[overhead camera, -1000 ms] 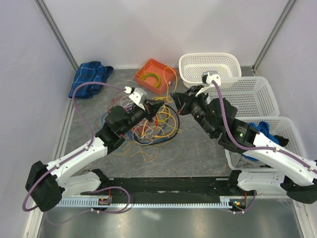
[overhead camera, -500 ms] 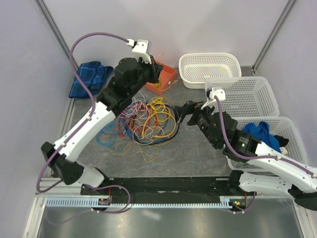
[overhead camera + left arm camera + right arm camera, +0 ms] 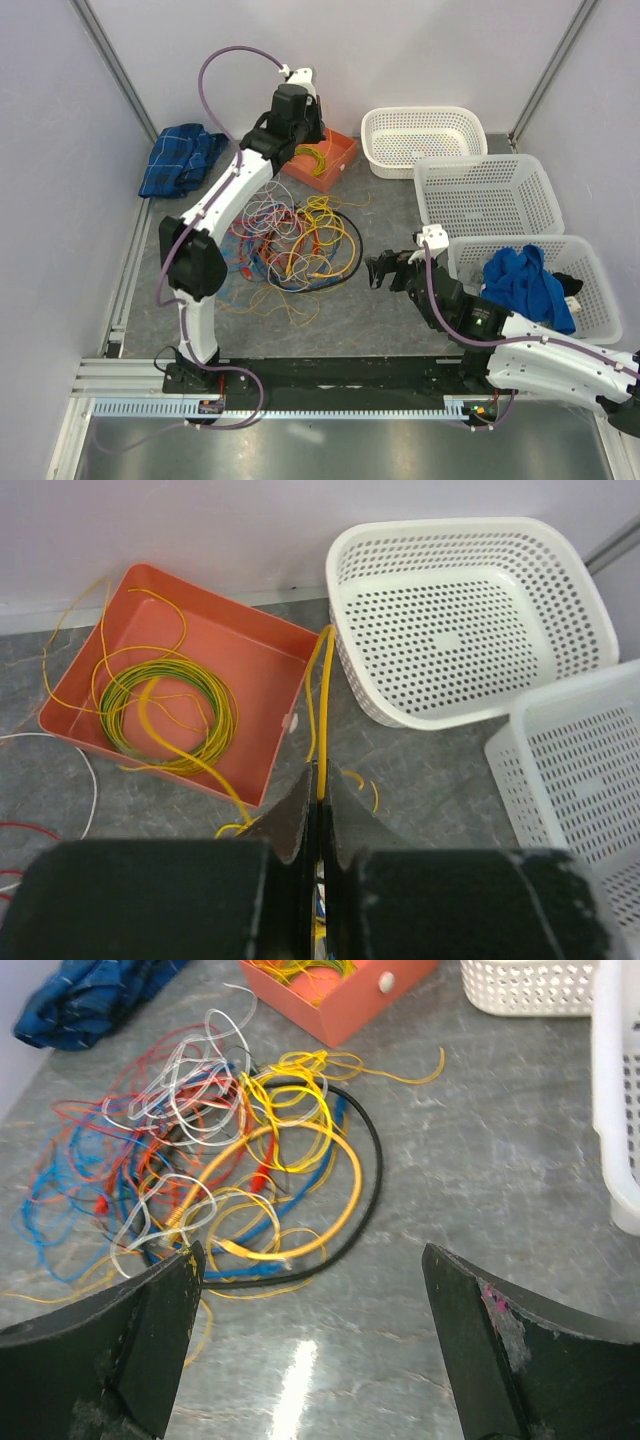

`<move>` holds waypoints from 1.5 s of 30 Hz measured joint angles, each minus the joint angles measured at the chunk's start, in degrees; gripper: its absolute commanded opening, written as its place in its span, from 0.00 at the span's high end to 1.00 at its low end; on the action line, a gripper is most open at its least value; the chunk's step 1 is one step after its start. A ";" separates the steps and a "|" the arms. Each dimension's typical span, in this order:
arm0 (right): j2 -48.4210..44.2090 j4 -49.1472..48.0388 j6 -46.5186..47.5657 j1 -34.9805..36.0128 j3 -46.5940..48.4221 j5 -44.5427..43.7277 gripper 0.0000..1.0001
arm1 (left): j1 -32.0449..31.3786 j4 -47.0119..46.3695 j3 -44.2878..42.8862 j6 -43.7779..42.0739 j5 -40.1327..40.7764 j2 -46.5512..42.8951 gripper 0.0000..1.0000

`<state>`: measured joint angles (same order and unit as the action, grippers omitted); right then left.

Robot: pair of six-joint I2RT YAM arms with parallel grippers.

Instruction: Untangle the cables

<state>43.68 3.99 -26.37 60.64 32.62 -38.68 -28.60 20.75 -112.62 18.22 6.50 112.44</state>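
Observation:
The cables point(image 3: 290, 245) lie in a tangled heap of yellow, orange, red, blue, white and black wires on the grey table, also seen in the right wrist view as the cables point(image 3: 230, 1160). My left gripper point(image 3: 305, 125) is raised at the back beside the orange tray point(image 3: 340, 152). In its wrist view the left gripper point(image 3: 320, 780) is shut on a thin yellow cable point(image 3: 322, 700) that runs up past the tray's corner. A yellow-green coil point(image 3: 165, 715) lies in the tray. My right gripper point(image 3: 378, 272) stands open and empty to the right of the heap, with its fingers wide apart point(image 3: 312, 1255).
Three white perforated baskets stand along the right: one at the back point(image 3: 420, 113), one in the middle point(image 3: 490, 162), and a near one point(image 3: 590, 250) that holds a blue cloth point(image 3: 520, 280). Another blue cloth point(image 3: 180, 155) lies at the back left.
My left arm has swung back to the orange tray with the yellow cable. My right gripper has opened and drawn back toward the near right.

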 measured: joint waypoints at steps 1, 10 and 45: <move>-0.74 -0.42 0.00 0.00 -1.16 -0.28 0.02 | 0.61 0.39 -1.68 0.22 -0.31 1.81 0.98; -2.43 -7.48 1.60 0.00 -6.43 -4.39 0.02 | 4.20 0.52 -19.04 0.72 -1.11 15.04 0.98; 2.01 -11.82 -1.29 0.00 -8.96 -4.55 0.02 | -2.49 -10.73 31.30 10.97 3.89 -21.00 0.00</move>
<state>45.69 -7.84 -27.66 60.64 23.66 -43.22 -31.09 10.02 -81.32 29.19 10.39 91.44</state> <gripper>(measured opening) 0.979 0.993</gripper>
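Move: The yellow cable is already pinched in the shut left fingers. Its goal, the red box, has its middle about 8 cm ahead of the left hand, 4 cm to the left and some 24 cm below. The white oval basket stands about 11 cm ahead and 26 cm to the right; the cable tangle lies some 20 cm back and 8 cm left, both well below. From the right hand, the red box is about 37 cm ahead, 15 cm left and 17 cm lower. The yellow cable, still held, is carried by the left hand about 11 cm forward over the red box, then lowered some 10 cm as the reach eases off. There the fingers open wide and let go, and the hand draws back about 20 cm, rising, towards the tangle. The right hand, open and empty, sinks some 3 cm beside the tangle. ##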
